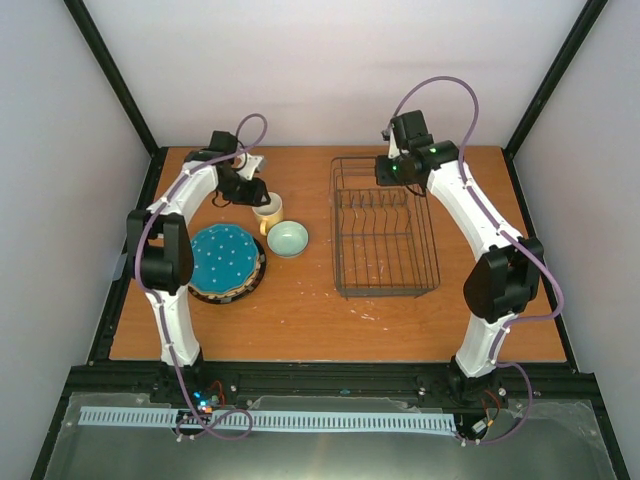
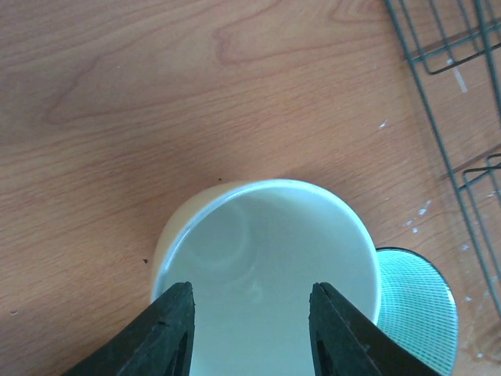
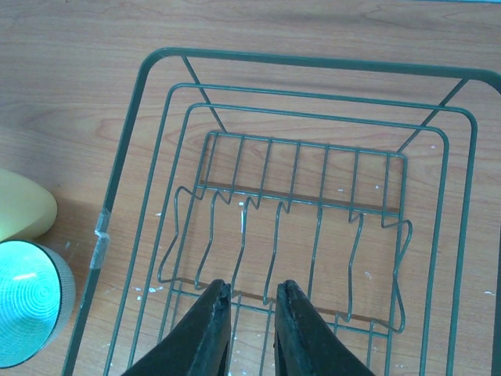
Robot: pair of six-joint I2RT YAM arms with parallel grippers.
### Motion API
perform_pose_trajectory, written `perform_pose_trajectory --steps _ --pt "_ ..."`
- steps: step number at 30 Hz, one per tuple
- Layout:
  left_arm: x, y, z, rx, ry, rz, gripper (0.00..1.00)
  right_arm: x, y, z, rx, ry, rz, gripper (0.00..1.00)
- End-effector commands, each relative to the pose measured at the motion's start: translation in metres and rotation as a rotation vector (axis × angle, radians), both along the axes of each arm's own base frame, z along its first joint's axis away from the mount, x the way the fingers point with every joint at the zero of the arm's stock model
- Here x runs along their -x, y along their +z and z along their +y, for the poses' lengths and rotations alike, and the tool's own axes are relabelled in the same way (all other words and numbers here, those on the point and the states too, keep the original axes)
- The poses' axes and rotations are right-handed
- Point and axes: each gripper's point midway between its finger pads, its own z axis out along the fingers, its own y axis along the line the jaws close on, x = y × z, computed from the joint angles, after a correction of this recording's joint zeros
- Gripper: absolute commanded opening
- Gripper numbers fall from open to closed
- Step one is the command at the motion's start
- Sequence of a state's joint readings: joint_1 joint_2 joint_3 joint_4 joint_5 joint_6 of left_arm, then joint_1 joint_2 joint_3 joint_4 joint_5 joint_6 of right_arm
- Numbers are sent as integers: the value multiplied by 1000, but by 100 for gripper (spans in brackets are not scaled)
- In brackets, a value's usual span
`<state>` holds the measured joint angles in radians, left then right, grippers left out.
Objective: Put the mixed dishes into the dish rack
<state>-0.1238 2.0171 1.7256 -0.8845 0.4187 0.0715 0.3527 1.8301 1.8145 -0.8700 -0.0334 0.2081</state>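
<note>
The pale yellow mug [image 1: 267, 210] stands upright on the table, left of the dish rack [image 1: 384, 228]. My left gripper [image 1: 254, 190] is open and right above the mug [image 2: 258, 266], with its fingers [image 2: 168, 329] over the mug's mouth and nothing held. The small pale green bowl [image 1: 288, 238] sits just beside the mug and also shows in the left wrist view [image 2: 419, 309]. The teal dotted plate [image 1: 222, 257] tops a stack of plates at the left. My right gripper [image 3: 252, 294] hovers empty over the far end of the empty wire rack [image 3: 313, 204], its jaws a narrow gap apart.
The rack's corner [image 2: 458, 94] lies right of the mug. The mug [image 3: 22, 207] and bowl [image 3: 27, 301] sit left of the rack's left wall. The plates under the teal one are mostly hidden. White walls and black frame posts enclose the table.
</note>
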Motion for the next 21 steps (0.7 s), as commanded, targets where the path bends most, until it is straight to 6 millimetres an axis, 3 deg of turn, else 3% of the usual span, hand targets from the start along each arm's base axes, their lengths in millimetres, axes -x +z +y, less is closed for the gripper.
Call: perform_pose_trajectory --steps 1,5,9,13,16,21 --pt "1 -17 5 -132 -5 14 43 5 3 -4 32 19 -11 18" --pt "-7 -9 2 -179 -8 -34 44 4 4 -5 36 19 -17 19" --pt "-22 37 -3 -154 -8 -161 44 3 2 -2 28 26 -13 19" --pt "-29 68 0 -164 5 -253 45 2 -3 0 21 34 -3 19" --pt "-28 67 7 -199 18 -251 45 0 -3 1 22 37 -3 19" --pt "-17 41 18 -266 14 -200 46 -2 -5 0 33 39 2 19"
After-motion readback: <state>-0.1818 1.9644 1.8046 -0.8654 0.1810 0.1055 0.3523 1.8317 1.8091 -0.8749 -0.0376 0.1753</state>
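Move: The mug is just under the left hand: its middle is some 6 cm below, 1 cm back and 2 cm to the right, with its rim close to the fingertips. The bowl lies about 9 cm back and 7 cm right of that hand, the plate stack roughly 15 cm back and 9 cm left, and the dish rack's middle about 5 cm back and 29 cm right. From the right hand the mug is around 28 cm left, level in reach and 17 cm down. Down barely 1.5 cm at first, the left hand then reverses and rises away from the mug's rim, ending about 4 cm higher than it began and some 2 cm farther forward. Meanwhile the wrist tilts about 15 degrees, so the fingers point more forward and less to the right; they stay half open and hold nothing. ##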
